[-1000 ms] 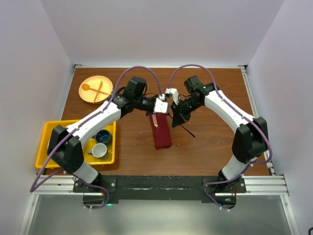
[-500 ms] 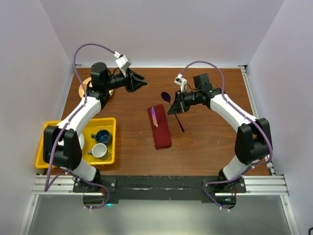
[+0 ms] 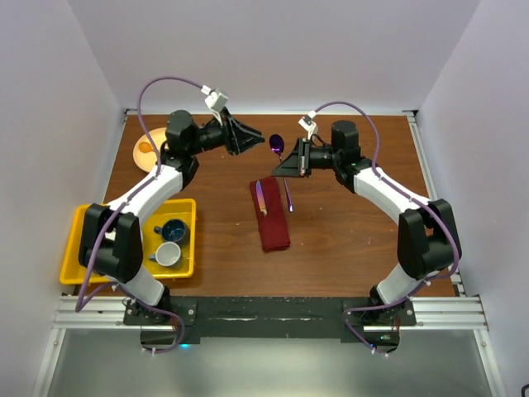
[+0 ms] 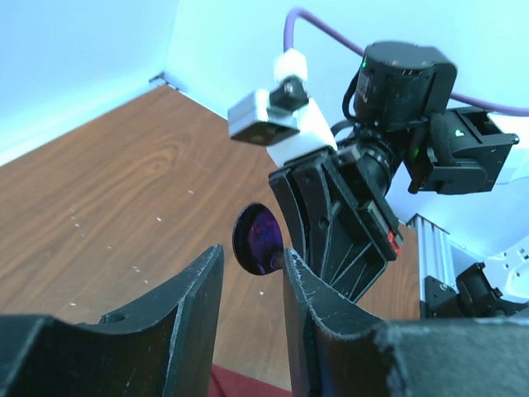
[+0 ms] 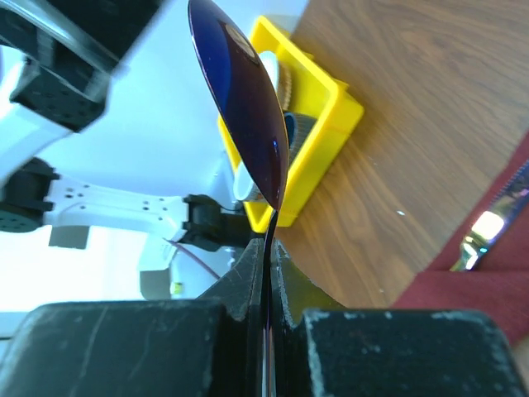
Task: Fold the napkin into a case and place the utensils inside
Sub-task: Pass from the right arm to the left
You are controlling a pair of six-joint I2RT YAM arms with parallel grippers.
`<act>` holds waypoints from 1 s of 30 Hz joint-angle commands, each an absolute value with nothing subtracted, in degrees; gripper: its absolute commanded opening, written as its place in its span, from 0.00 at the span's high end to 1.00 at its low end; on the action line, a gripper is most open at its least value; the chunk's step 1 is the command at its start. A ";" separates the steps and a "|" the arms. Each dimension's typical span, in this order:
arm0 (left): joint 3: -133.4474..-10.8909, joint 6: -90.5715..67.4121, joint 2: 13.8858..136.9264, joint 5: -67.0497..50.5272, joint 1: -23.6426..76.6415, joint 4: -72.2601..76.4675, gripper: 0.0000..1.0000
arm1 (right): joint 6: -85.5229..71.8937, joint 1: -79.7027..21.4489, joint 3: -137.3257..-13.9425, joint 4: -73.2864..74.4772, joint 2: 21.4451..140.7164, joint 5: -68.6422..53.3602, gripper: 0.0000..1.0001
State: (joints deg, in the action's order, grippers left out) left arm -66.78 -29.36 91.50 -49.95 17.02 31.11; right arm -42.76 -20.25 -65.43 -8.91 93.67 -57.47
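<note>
The maroon case (image 3: 271,217) lies folded at mid table, with one purple utensil (image 3: 260,197) resting on its far end. My right gripper (image 3: 291,162) is shut on a purple spoon (image 3: 278,146) and holds it in the air behind the case, bowl up and handle hanging down. In the right wrist view the spoon (image 5: 245,124) stands between the closed fingers (image 5: 269,258), and the case (image 5: 488,291) with the utensil (image 5: 488,228) shows at the right. My left gripper (image 3: 251,142) is open and empty, facing the spoon's bowl (image 4: 258,241) from the left; its fingertips (image 4: 207,273) are just short of the bowl.
A yellow bin (image 3: 83,217) with two cups (image 3: 169,241) sits at the near left. An orange plate (image 3: 150,149) with an orange spoon and fork is at the far left, partly behind the left arm. Grey walls close the table on three sides.
My left gripper left the case, swung to the far left, then came right toward the spoon. My right gripper lifted the spoon higher and moved it back and left.
</note>
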 commanded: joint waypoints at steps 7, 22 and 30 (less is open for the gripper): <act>-71.98 -27.16 94.30 -49.75 18.81 28.30 0.62 | -48.08 -21.53 -66.09 -15.03 91.23 -60.73 1.00; -75.32 -27.77 97.73 -53.08 19.60 27.86 1.00 | -47.73 -22.06 -68.20 -14.33 92.72 -61.08 1.00; -77.69 -29.10 101.07 -52.56 15.91 27.95 1.00 | -36.75 -19.08 -73.83 0.95 94.22 -58.72 0.35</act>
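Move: The dark purple spoon stands in my right fingers, its bowl about 4 cm to the right of my left fingertips, 1 cm nearer the base and almost level. From my right hand, the waiting left fingertips are some 6 cm ahead, 5 cm left and 7 cm higher. Nearly 30 cm below my left hand, the folded napkin's middle is about 8 cm back and 3 cm right; the shiny utensil on it is 2 cm back, straight below sideways. I ease my half-open left hand about 2.5 cm to the right and 1 cm down to the spoon's bowl and shut its fingers, pinching the bowl by its edge. My right hand keeps hold of the handle, edging roughly 1 cm back, left and up, and only once the left is shut do its fingers open and let go as it lifts slightly. ##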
